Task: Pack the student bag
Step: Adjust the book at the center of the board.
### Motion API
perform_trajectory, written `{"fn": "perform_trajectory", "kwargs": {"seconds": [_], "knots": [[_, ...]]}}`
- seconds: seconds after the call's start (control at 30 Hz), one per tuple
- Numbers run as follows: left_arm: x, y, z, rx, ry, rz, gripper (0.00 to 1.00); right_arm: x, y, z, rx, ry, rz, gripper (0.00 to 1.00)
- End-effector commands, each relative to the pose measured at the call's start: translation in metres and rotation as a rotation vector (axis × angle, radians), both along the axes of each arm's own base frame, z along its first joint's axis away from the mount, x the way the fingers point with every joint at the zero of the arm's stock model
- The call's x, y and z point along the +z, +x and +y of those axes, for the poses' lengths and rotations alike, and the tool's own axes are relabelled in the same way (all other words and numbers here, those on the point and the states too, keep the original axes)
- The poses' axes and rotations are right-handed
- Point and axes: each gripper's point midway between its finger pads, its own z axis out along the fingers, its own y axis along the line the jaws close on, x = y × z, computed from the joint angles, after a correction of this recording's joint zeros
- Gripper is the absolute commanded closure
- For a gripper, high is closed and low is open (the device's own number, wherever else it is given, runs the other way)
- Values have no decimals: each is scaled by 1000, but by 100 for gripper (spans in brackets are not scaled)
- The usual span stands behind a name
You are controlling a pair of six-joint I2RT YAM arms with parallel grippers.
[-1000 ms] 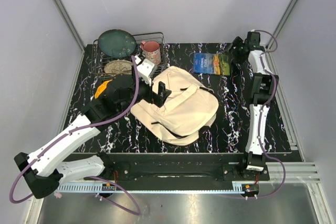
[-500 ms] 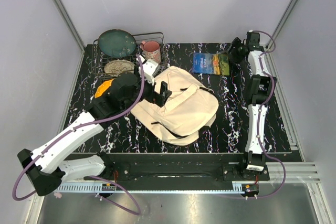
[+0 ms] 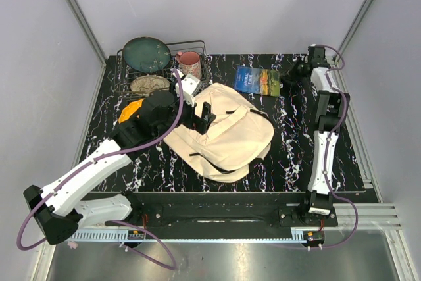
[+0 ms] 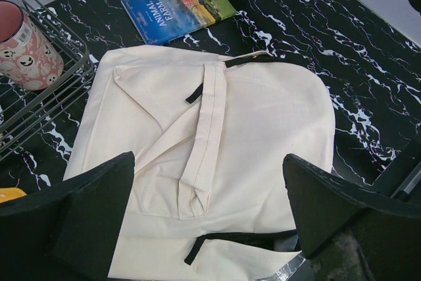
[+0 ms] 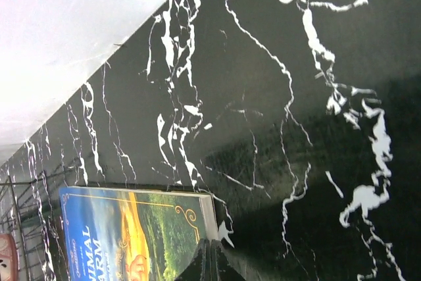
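The student bag [image 3: 227,137], cream canvas with black strap ends, lies flat in the middle of the black marble table. My left gripper [image 3: 204,115] hovers open over the bag's left part; in the left wrist view its fingers [image 4: 85,215] stand wide on either side of the bag [image 4: 263,129] without touching it. A colourful book [image 3: 257,80] lies behind the bag. My right gripper [image 3: 287,74] is shut, its tips [image 5: 212,247] pressed together at the book's right edge [image 5: 131,235], with nothing seen between them.
A wire rack [image 3: 125,83] at the back left holds a dark green plate [image 3: 146,54], a patterned plate [image 3: 148,84] and a pink mug [image 3: 189,64]. An orange object [image 3: 128,111] lies under my left arm. Grey walls enclose the table.
My right gripper has gone from open to shut at the book's right edge, and the book has shifted slightly left. My left arm has edged a little toward the bag, still open.
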Motion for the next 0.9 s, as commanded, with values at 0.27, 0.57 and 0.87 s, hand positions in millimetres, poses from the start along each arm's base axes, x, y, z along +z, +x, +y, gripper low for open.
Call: {"fn": "perform_trajectory", "kwargs": {"seconds": [0.27,0.57,0.87], "knots": [[19,1,-7,-22,-62,-33,1,15,-65,-6,-90,-84,30,100],[15,1,-6,-22,-57,-25,1,34,-110,-17,-177,-148,9,100],[12,2,-1,-7,-47,-29,1,70,-166,-42,-304,-236,-70,94]]}}
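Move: The Animal Farm book lies flat beside the closed right gripper. The fingertips are about halfway along its right-hand end, so its middle is some 11 cm to the left, level or 1 cm nearer the base, and 1 cm lower. The cream bag's middle is roughly 31 cm back and 28 cm left of the gripper; the pink mug is about 41 cm left and 2 cm ahead. From the idle left hand the book is some 37 cm ahead, 23 cm right and 29 cm below. Starting with the closed fingertips on the book's right-hand end, draw the right gripper back towards the base, low and level over the table, dragging that end along with them. Go about 18 cm in all, gathering speed, and in the last part veer slightly right and lift off some 2 cm. Meanwhile let the wrist swing about 15 degrees clockwise and roll its left side down; keep the fingers shut and finish clear of the book over bare table. ##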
